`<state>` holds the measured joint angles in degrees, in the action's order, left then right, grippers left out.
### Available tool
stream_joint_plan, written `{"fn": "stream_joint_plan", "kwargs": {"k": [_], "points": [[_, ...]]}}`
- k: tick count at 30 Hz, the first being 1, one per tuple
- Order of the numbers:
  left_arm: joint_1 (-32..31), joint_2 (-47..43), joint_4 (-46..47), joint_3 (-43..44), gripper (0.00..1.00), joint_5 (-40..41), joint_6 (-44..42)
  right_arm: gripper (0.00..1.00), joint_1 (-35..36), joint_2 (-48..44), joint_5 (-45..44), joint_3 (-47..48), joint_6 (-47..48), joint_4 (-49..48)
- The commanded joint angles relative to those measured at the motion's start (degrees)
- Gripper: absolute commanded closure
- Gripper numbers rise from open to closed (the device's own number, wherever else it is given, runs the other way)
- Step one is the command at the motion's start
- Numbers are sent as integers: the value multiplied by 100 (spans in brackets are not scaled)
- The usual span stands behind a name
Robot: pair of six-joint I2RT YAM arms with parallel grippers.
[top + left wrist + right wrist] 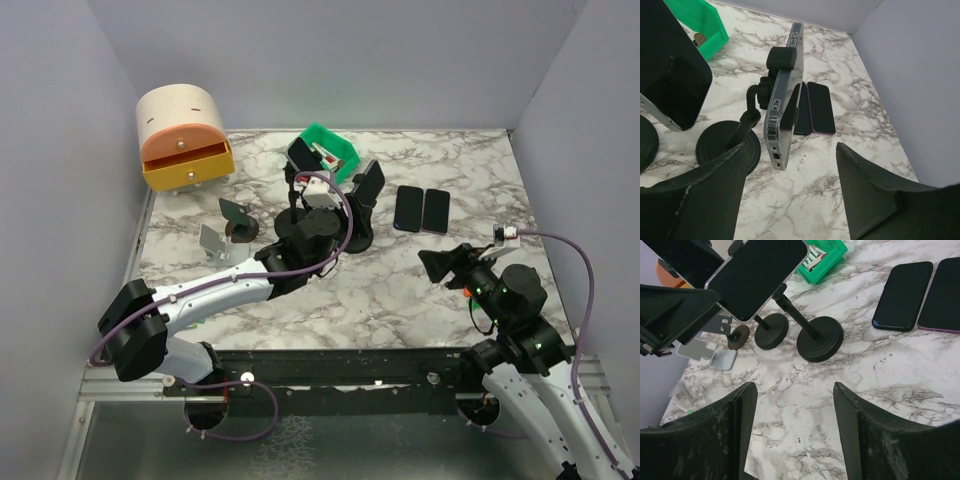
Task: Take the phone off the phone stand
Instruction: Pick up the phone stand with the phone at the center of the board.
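A phone (785, 97) in a clear case is clamped upright in a black phone stand (728, 146), and I see it edge-on. My left gripper (791, 150) is open just in front of the phone's lower end, and its fingers (707, 192) do not touch it. From above, the left gripper (340, 207) is next to that phone (368, 181). A second phone (300, 154) sits on another stand (296, 215) to its left. My right gripper (436, 265) is open and empty over bare marble, to the right of the stands. The right wrist view shows the clamped phone's screen (758, 274).
Two phones (408, 208) (436, 210) lie flat side by side right of the stands. A green bin (331, 150) stands at the back, with a beige and orange drawer box (184, 140) at the back left. Two small empty stands (238, 216) (214, 240) sit on the left.
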<state>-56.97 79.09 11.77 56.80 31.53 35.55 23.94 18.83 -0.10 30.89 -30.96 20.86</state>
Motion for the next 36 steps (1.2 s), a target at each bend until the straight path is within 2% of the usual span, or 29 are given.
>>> {"fn": "stream_joint_plan", "kwargs": {"k": [1, 11, 23, 36], "points": [[162, 182, 283, 13, 34, -68, 33, 33, 27, -88, -147, 183, 140, 233], [376, 454, 432, 82, 46, -444, 57, 33, 26, -257, -143, 163, 160, 278], [462, 616, 809, 28, 54, -812, -112, 33, 23, -288, -155, 134, 153, 281], [661, 725, 1117, -79, 79, -1333, -108, 33, 23, -308, -181, 136, 134, 302]]}}
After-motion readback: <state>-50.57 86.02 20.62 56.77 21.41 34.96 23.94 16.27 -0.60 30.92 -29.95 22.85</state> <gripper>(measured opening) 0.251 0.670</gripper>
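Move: The phone still in its stand has its middle about 7 cm ahead of the left hand, 3 cm right and 1 cm above; its stand's base is some 5 cm ahead, 2 cm left and 17 cm below. The second stand's phone is about 10 cm ahead, 11 cm left and 3 cm above. From the idle right hand, the phone aimed at lies roughly 18 cm ahead, 14 cm left and 3 cm above. The left hand eases forward about 4 cm and down 2, fingers closing to straddle the phone's near, lower end. ##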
